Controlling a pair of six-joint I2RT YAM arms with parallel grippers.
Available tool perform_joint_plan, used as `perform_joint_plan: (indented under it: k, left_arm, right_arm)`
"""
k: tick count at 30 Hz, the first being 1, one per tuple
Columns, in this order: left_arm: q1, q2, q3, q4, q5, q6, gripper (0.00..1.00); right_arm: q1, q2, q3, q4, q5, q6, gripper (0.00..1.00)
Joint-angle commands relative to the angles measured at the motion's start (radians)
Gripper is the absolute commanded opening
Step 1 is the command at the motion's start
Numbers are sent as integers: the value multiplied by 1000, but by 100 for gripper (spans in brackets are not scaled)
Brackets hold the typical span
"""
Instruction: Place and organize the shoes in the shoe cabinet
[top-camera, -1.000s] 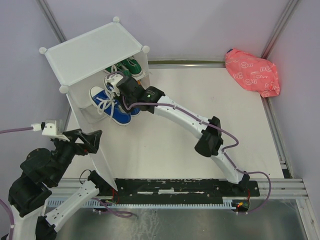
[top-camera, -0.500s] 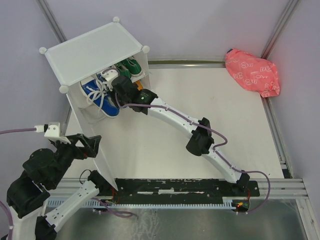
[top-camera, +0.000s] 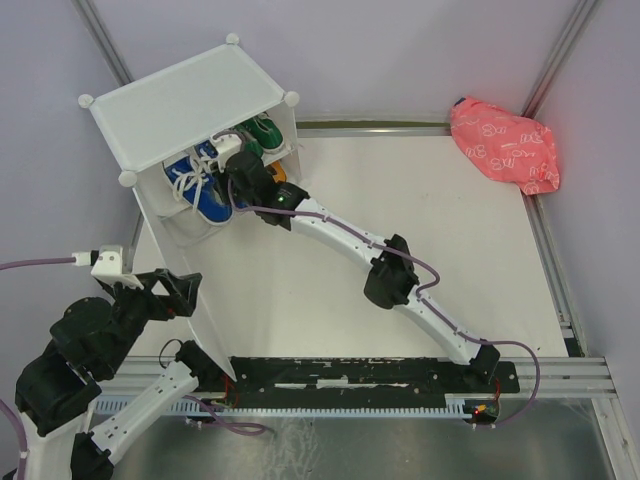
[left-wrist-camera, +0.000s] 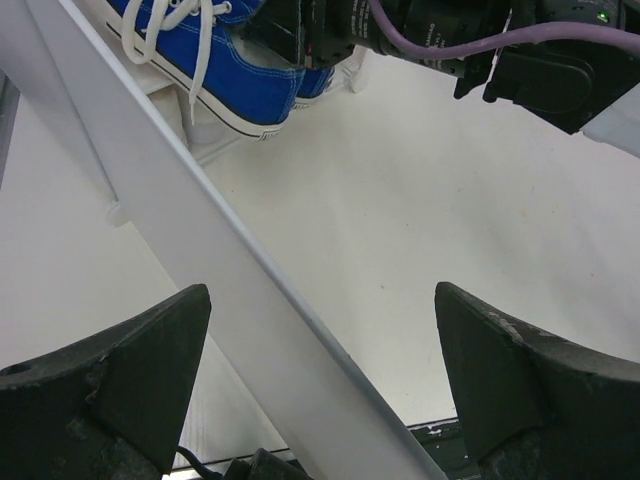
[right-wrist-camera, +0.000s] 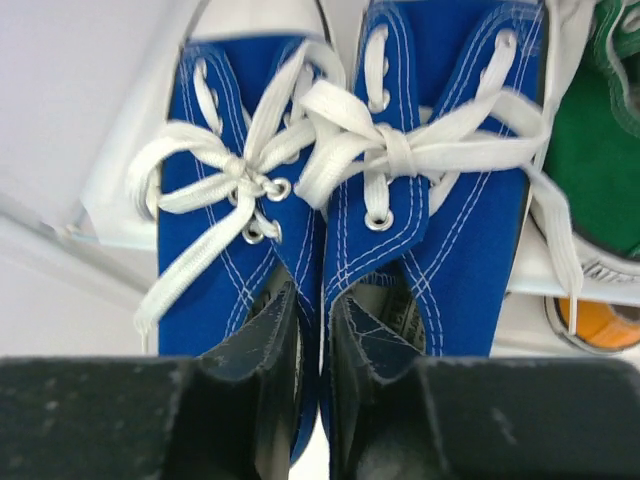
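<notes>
The white shoe cabinet (top-camera: 180, 100) stands at the back left, its open front facing the table. A blue pair of shoes (top-camera: 195, 185) rests on its upper level, side by side, toes inward (right-wrist-camera: 250, 120). My right gripper (top-camera: 232, 170) reaches into the opening, one finger inside each blue shoe, pinching their adjoining inner walls (right-wrist-camera: 320, 300). Green shoes (top-camera: 262, 130) sit deeper on the right (right-wrist-camera: 600, 170), with an orange shoe (right-wrist-camera: 590, 325) beneath them. My left gripper (left-wrist-camera: 322, 300) hangs open over the cabinet's side panel (left-wrist-camera: 200, 250), holding nothing.
A pink patterned bag (top-camera: 505, 145) lies at the back right corner. Metal frame rails (top-camera: 560, 260) run along the table's right and back edges. The right arm (top-camera: 385, 275) stretches diagonally across the table.
The right arm has carried the blue pair left and deeper into the cabinet. The left arm has hardly shifted.
</notes>
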Motion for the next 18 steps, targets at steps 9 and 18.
perform_joint_plan:
  k: [9, 18]
  left_arm:
    - [0, 6, -7, 39, -15, -36, 99]
    - [-1, 43, 38, 25, -35, -60, 99]
  right_arm:
    - [-13, -145, 21, 215, -48, 1, 73]
    - [-16, -422, -354, 177, -1, -87, 92]
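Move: The pair of blue shoes, already on the cabinet's upper shelf, is pinched at its inner collars by the right hand; its middle lies about 4 cm ahead, 5 cm left and 3 cm below. The green shoes stand some 13 cm ahead, 5 cm right, 2 cm below, with the orange shoes on the shelf under them, roughly 10 cm ahead, 7 cm right, 15 cm down. From the left hand the blue pair is about 30 cm ahead, 2 cm left, 13 cm lower. The blue shoes' touching inner collars are let go as the right fingers spread from nearly shut to almost fully open. The right hand lifts off some 9 cm, easing about a centimetre forward at first, then drawing back and to the right out of the cabinet front, while its fingers tip up around 10 degrees. ##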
